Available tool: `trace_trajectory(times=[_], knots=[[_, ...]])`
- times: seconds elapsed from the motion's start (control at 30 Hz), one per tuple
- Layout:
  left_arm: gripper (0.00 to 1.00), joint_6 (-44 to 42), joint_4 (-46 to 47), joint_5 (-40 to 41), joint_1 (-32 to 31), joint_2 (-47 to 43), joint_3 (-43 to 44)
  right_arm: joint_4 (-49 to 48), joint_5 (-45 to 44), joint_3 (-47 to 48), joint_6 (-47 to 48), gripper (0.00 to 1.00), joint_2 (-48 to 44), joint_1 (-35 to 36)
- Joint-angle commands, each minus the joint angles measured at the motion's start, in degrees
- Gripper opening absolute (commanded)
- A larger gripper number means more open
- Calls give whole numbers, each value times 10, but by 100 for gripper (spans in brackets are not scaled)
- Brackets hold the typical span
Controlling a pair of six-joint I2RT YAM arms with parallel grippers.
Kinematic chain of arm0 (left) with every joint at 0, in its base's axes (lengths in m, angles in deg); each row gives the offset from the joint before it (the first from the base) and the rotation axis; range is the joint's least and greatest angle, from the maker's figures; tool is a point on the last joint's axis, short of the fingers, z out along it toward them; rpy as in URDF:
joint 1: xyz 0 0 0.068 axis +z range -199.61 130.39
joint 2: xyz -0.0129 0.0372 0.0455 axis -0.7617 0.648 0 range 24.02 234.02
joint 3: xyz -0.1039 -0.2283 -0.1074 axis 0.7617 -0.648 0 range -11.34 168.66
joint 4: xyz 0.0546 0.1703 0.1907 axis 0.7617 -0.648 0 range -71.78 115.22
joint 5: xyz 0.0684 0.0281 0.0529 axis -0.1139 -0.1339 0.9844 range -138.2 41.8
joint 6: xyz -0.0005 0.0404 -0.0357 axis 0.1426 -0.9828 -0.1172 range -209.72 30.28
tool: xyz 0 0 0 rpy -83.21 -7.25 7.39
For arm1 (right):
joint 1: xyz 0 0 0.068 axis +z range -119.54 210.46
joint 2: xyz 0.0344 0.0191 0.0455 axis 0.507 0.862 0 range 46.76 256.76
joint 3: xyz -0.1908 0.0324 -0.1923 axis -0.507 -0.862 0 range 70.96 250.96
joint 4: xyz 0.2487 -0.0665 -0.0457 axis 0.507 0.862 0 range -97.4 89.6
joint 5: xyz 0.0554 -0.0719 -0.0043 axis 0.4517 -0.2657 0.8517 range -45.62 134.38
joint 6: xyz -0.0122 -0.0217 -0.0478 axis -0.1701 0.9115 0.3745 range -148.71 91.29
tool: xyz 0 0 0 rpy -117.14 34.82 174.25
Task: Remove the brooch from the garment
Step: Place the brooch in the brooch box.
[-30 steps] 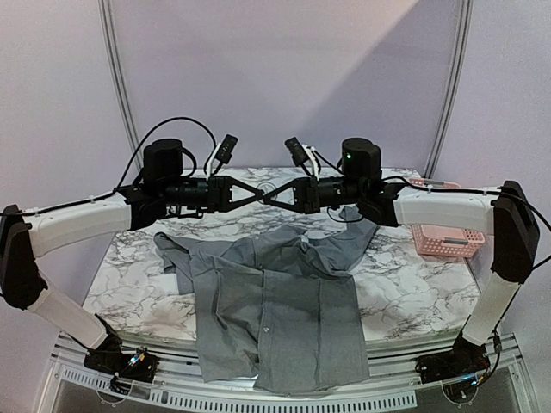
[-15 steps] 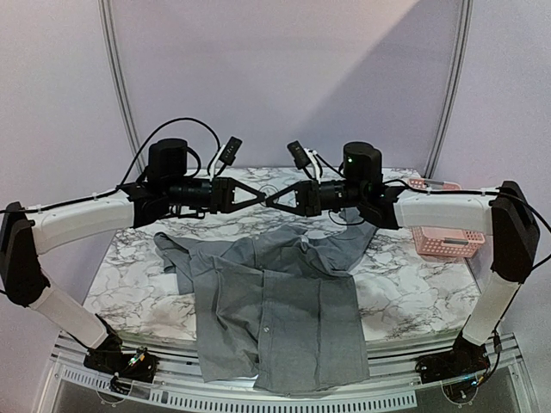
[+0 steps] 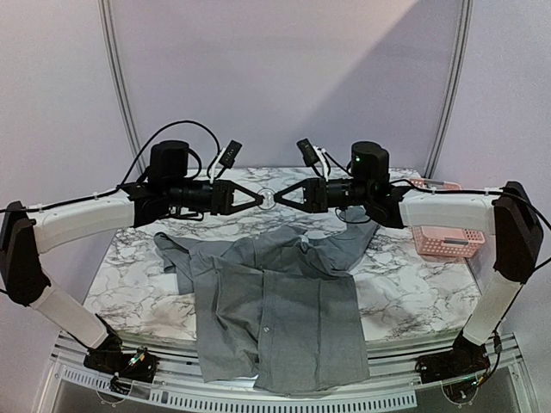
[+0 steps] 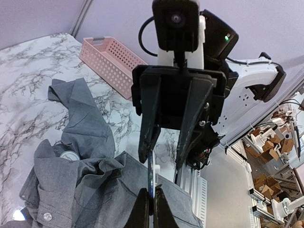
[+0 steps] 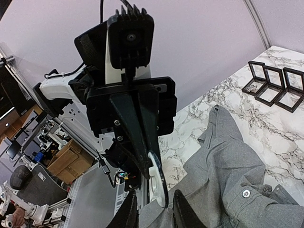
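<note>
The garment (image 3: 275,292) is a grey buttoned shirt spread on the marble table, also seen below in the left wrist view (image 4: 80,180) and the right wrist view (image 5: 228,171). Both arms are raised above it, tip to tip. The brooch (image 3: 269,197) is a thin round disc, clear with a light rim (image 5: 159,183), hanging in the air off the shirt. My left gripper (image 3: 258,198) (image 4: 151,209) is shut on its edge (image 4: 151,175). My right gripper (image 3: 286,196) (image 5: 155,213) is open, its fingers standing either side of the disc without pressing it.
A pink slotted basket (image 3: 443,237) (image 4: 111,59) sits at the table's right edge. Black square frames (image 5: 275,85) lie at the far side. A small round silvery item (image 4: 70,156) rests in the shirt's collar folds. The shirt's hem hangs over the near edge.
The right gripper's jaws have opened off the brooch and its arm has drawn back a little to the right. The left gripper keeps its hold.
</note>
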Motion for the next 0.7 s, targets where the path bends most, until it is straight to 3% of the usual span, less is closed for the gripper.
trace_trajectory(times=[0.0,0.2,0.43,0.67], knots=[[0,-12,-14,8,6,7,12,-16,1,-12,8,26,-24,1],[0,-25,-33,31,9,1,14,-12,-17,-19,12,36,-33,1],[0,-109,-131,160,19,-28,22,41,-116,-31,36,45,-61,1],[0,-164,-237,257,46,31,72,73,-221,-76,50,58,-105,-13]])
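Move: The left gripper already holds the brooch. The brooch box, the row of black cases, lies about 28 cm ahead of it, 30 cm to its left and 31 cm below. The garment's middle is some 8 cm back, 3 cm to its right and 30 cm down; a white disc on it lies about 13 cm ahead and 13 cm right of the gripper, 28 cm below. From the part-open right gripper, the brooch is 2 cm to the left, level with it, and the box 28 cm ahead, 33 cm left and 31 cm down. Carry the brooch in the shut left gripper forward and left while sinking, about 7 cm in all towards the brooch box, starting slowly, then faster; swing its fingers some 15 degrees counter-clockwise and dip their tips as much. Meanwhile open the right gripper wider and back it about 3 cm to the right and forward, away from the brooch, turning some 15 degrees clockwise. ##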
